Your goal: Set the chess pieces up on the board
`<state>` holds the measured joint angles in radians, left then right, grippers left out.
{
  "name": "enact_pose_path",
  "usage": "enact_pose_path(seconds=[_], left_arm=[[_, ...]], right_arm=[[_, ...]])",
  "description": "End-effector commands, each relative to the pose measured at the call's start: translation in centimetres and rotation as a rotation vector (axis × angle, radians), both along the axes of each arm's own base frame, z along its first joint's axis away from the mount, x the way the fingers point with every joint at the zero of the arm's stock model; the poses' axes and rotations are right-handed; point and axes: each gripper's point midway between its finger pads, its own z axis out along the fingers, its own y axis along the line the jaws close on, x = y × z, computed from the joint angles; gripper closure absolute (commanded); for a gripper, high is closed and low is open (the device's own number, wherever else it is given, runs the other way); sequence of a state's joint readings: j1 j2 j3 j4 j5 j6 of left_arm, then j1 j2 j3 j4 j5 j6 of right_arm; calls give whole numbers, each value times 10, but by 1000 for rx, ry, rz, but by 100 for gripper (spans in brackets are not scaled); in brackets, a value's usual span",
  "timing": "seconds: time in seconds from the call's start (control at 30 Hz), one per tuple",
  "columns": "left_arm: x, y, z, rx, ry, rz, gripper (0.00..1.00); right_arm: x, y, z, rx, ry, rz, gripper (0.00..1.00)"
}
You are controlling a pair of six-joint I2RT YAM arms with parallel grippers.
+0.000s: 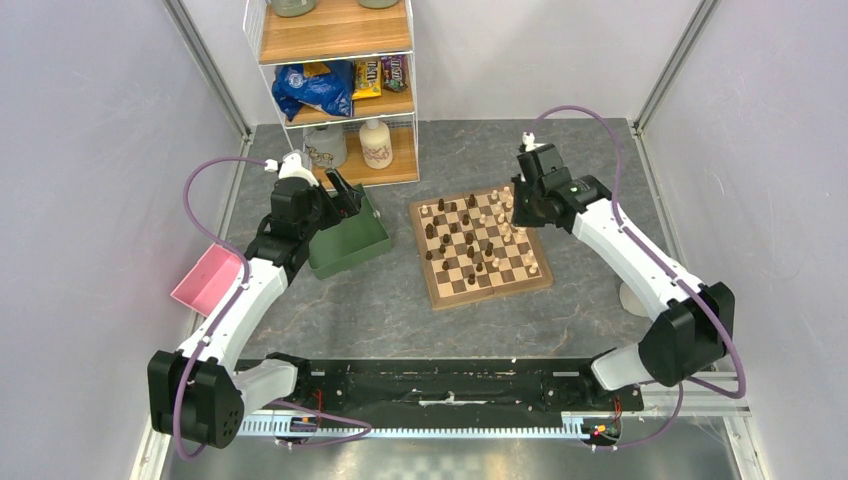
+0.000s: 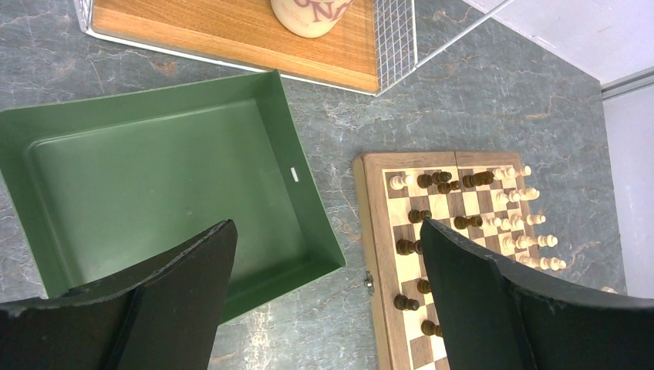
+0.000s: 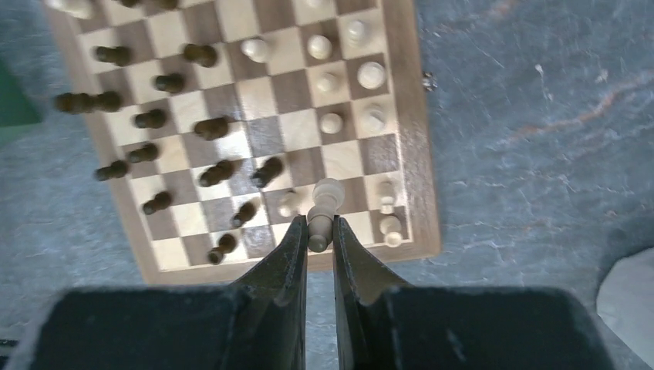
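Note:
The board (image 1: 490,292) lies at mid-table, dark brown chess pieces (image 1: 442,228) scattered over its left half and cream ones (image 1: 520,245) over its right. My right gripper (image 1: 512,205) hangs over the board's far right corner. In the right wrist view that gripper (image 3: 320,225) is shut on a cream piece (image 3: 325,202), held above the squares near the board's border (image 3: 420,154). My left gripper (image 2: 325,227) is open and holds nothing. It hovers over the corner of the green tray (image 2: 154,177), with the board's edge (image 2: 369,223) to its right.
The green tray (image 1: 345,245) sits left of the board and a pink bin (image 1: 208,278) lies further left. A wire shelf (image 1: 340,90) with jars and snack bags stands at the back. A white object (image 1: 632,298) lies by the right arm.

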<state>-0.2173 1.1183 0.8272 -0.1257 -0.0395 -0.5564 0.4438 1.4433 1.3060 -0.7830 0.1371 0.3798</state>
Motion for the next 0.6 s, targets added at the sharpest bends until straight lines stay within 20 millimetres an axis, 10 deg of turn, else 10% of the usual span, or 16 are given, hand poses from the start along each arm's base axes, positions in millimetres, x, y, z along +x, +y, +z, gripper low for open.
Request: enact_pose_path(seconds=[0.0,0.57], left_arm=[[-1,-1,11,-18,-40,-10,4],[1,1,8,-15,-33,-5,4]], right_arm=[[1,-19,-27,-47,71,-19,89],[10,-35,-76,-70,178,-53,89]])
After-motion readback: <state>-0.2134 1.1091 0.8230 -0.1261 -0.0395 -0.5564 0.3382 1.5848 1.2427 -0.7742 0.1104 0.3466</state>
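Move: Beneath the right hand and some 4 cm to its right, level with it and about 13 cm lower, is the empty square in the white rank at the board's right edge. From the hand, a tall white piece stands about 4 cm ahead and 3 cm right; the corner piece is 5 cm back and 6 cm right; a lone white pawn is 3 cm back and 3 cm left. From the left hand the square lies roughly 39 cm right, 3 cm back. Sinking about 7 cm towards the board, the right hand carries the white piece it still holds towards the gap in the white rank, also shifting some 3.5 cm right, mostly at the outset. It slows as it goes, the fingers tipping about 10 degrees nearer to straight down and keeping their pinch. ##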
